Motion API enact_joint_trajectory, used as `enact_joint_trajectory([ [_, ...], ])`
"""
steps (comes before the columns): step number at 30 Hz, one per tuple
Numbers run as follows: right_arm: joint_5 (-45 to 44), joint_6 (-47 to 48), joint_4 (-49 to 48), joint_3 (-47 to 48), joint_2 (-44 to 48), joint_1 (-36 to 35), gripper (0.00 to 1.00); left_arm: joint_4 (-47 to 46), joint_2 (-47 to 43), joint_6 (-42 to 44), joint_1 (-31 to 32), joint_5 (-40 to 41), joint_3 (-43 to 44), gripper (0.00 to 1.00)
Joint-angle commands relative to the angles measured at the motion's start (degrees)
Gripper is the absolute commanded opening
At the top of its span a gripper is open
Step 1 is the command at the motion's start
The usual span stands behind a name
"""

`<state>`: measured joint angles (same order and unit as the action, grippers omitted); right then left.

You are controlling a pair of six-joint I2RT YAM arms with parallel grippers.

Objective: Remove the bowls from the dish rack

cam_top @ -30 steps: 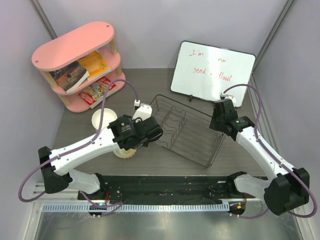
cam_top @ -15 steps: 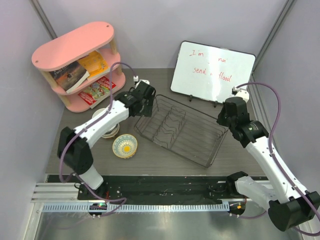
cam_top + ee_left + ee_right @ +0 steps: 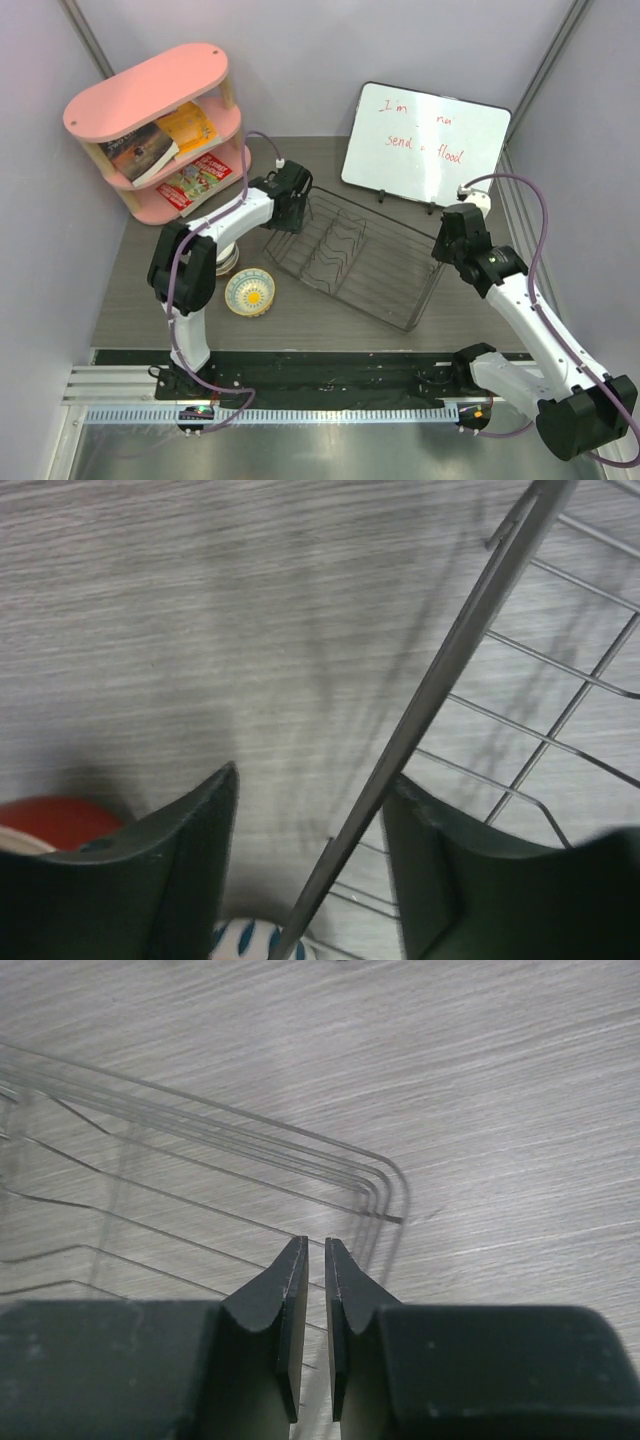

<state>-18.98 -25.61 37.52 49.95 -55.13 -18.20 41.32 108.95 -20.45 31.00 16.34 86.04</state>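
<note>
The black wire dish rack (image 3: 355, 262) stands mid-table with no bowls in it. A yellow patterned bowl (image 3: 250, 292) sits on the table to its left, and stacked bowls (image 3: 229, 263) beside it are partly hidden by my left arm. My left gripper (image 3: 290, 203) is at the rack's far left corner. In the left wrist view this gripper (image 3: 313, 773) is open, with the rack's rim wire (image 3: 450, 660) running between its fingers; a red bowl (image 3: 50, 820) and a blue-and-white bowl (image 3: 250, 942) show below. My right gripper (image 3: 447, 248) (image 3: 313, 1242) is shut and empty above the rack's right end (image 3: 230, 1125).
A pink shelf (image 3: 150, 110) holding books stands at the back left. A whiteboard (image 3: 425, 140) with red writing leans at the back right. Walls close in on both sides.
My left gripper went from above the yellow bowl to the rack's far left corner and narrowed over the rim wire. The right gripper closed and shifted slightly at the rack's right end.
</note>
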Motion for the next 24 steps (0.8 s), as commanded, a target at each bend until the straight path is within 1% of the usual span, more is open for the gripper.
enact_joint_trajectory([
  [1,-1.5,0.8,-1.5,-1.3,0.0,0.3,0.18,-3.0,1.0,0.3,-2.0,-2.4,0.9,0.52],
  [2,-1.3,0.7,-1.6,-1.5,-0.7,0.3,0.17,-3.3,0.8,-0.3,-2.0,-2.5,0.3,0.46],
  [4,-1.1,0.8,-2.1,-2.6,-1.6,0.3,0.17,-3.6,0.4,-1.1,-2.0,-1.8,-0.1,0.44],
  [5,-0.9,1.0,-2.4,-2.9,-2.6,0.4,0.18,-3.5,0.0,-1.6,-2.0,-1.2,-0.3,0.38],
  [7,-0.5,0.8,-3.2,-3.8,-3.4,0.3,0.18,-3.1,-1.3,-2.1,-2.0,-0.6,-1.1,0.36],
  [9,-0.3,0.4,-4.2,-4.5,-4.5,0.4,0.18,-2.9,-2.6,-3.2,-2.0,0.4,-2.3,0.29],
  [10,0.0,0.2,-4.9,-4.7,-4.6,0.4,0.18,-2.7,-3.9,-3.6,-2.0,0.9,-2.6,0.29],
  [11,0.3,-0.1,-5.3,-4.9,-5.2,0.4,0.18,-2.6,-4.5,-4.3,-2.0,1.1,-3.1,0.25],
  [15,1.0,-1.4,-7.2,-5.0,-9.9,0.7,0.18,-2.5,-7.8,-8.7,-2.0,2.6,-6.1,0.18],
  [18,2.5,-2.1,-7.6,-3.6,-11.8,0.8,0.17,-2.1,-9.5,-10.4,-1.9,4.7,-7.7,0.16],
  [20,3.0,-2.4,-8.2,-3.0,-11.6,0.8,0.17,-1.1,-10.1,-11.6,-1.9,6.8,-8.1,0.16],
  [24,1.1,-2.3,-10.2,-2.5,-11.5,0.9,0.18,-0.5,-9.4,-13.4,-1.9,8.2,-8.0,0.16],
])
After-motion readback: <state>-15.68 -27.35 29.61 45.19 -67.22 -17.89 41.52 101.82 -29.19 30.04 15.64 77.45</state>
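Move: The dish rack's left rim already lies between the left hand's open fingers, about 1 cm below the hand point. The stacked bowls stand some 14 cm left and 4 cm back of that hand, the flowered bowl about 7 cm left and 14 cm back, both a few cm lower. For the right hand, the rack's far right corner is about 4 cm ahead, 3 cm right and 9 cm below; the wire divider is 20 cm left, 1 cm ahead and 12 cm lower. Close the left gripper around the rack's left rim, settling about 1 cm lower, then drag the rim roughly 4 cm back and somewhat left, towards the bowls, turning the wrist a little counter-clockwise. Meanwhile sink the right hand about 7 cm towards the rack's far right corner, fingers kept nearly shut and tipping 10 degrees further down, finishing slightly forward and left. ##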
